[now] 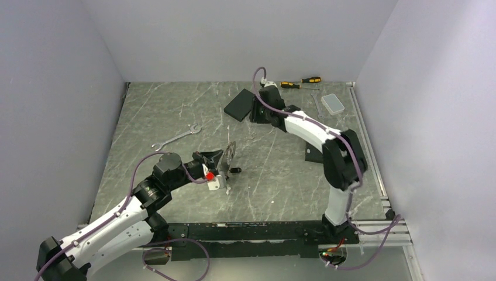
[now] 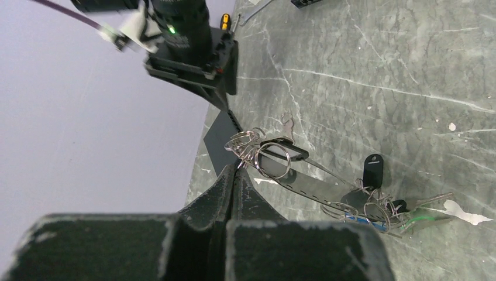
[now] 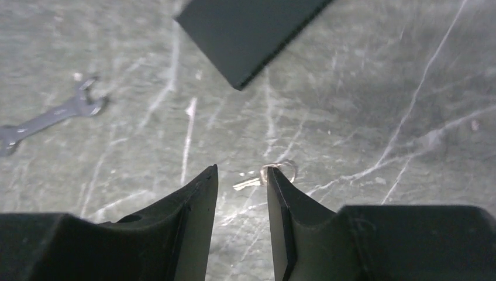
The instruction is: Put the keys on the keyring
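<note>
My left gripper (image 1: 223, 159) is shut on the rim of the keyring (image 1: 231, 151), a thin silver loop held up on edge over the table's middle. In the left wrist view, small rings (image 2: 248, 144) and a black-headed key (image 2: 285, 151) hang by the fingertips. A black tag (image 2: 372, 170), a blue key (image 2: 358, 218) and a green one (image 2: 429, 215) bunch at the loop's far end. My right gripper (image 3: 241, 170) is open, low over a loose silver key (image 3: 252, 182) on the table. Its right fingertip (image 3: 274, 175) covers part of that key's small ring.
A silver wrench (image 1: 175, 137) lies left of centre. A black pad (image 1: 240, 105) sits beside the right gripper. Two screwdrivers (image 1: 301, 82) and a clear box (image 1: 333, 103) lie at the back right. Grey walls close in three sides.
</note>
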Motion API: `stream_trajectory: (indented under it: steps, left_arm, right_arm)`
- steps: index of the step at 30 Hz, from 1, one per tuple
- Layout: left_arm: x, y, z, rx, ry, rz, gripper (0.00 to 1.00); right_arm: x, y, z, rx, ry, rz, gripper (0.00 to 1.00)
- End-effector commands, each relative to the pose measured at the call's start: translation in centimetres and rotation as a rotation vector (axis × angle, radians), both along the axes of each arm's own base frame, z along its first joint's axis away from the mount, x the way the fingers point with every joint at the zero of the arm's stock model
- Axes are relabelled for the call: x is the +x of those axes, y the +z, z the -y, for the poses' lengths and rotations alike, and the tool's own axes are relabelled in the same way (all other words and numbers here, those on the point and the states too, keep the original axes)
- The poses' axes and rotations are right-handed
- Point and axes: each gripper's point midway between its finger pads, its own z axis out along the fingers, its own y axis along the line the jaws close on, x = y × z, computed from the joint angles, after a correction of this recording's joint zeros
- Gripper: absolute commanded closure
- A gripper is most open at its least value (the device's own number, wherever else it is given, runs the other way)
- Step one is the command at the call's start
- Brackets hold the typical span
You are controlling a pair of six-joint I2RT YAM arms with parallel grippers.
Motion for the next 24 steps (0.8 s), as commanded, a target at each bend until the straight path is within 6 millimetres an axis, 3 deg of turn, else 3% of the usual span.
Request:
stream_trajectory:
  steps: [1, 10, 24]
  left_arm:
    - [-0.3, 3.3, 0.3, -0.083, -0.017, 0.062, 1.0]
    - [-0.8, 3.5, 0.5, -0.088, -0.037, 0.054, 1.0]
    - [-0.9, 3.5, 0.6, -0.086, -0.045, 0.048, 1.0]
  right_arm:
    - [-2.0, -4.4, -0.2, -0.018, -0.016, -0.299, 0.6]
    - [-1.5, -8.6, -1.0, -0.084, -0.005, -0.424, 0.59]
    - [-0.1, -10.6, -0.4, -0.166, -0.026, -0.406, 0.6]
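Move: The loose key with its small ring lies on the table almost straight below the right hand, about 14 cm down and perhaps 1 cm ahead. The black box lies roughly 16 cm ahead of the right hand and 3 cm to its left, also down on the table; the keyring bunch at the left fingertips is some 19 cm back, 10 cm left and 7 cm higher. From the left hand the key is about 21 cm ahead, 10 cm right and 22 cm below. The right hand drops about 11 cm towards the loose key, fast at first and then easing almost to a stop just above the table, having edged only a centimetre or so back towards its base. On the way down the wrist tips the fingers some 25 degrees more steeply downward, with the jaws kept part-open over the key, while the left hand keeps its pinch on the keyring bunch and handcuffs and holds them nearly still. ##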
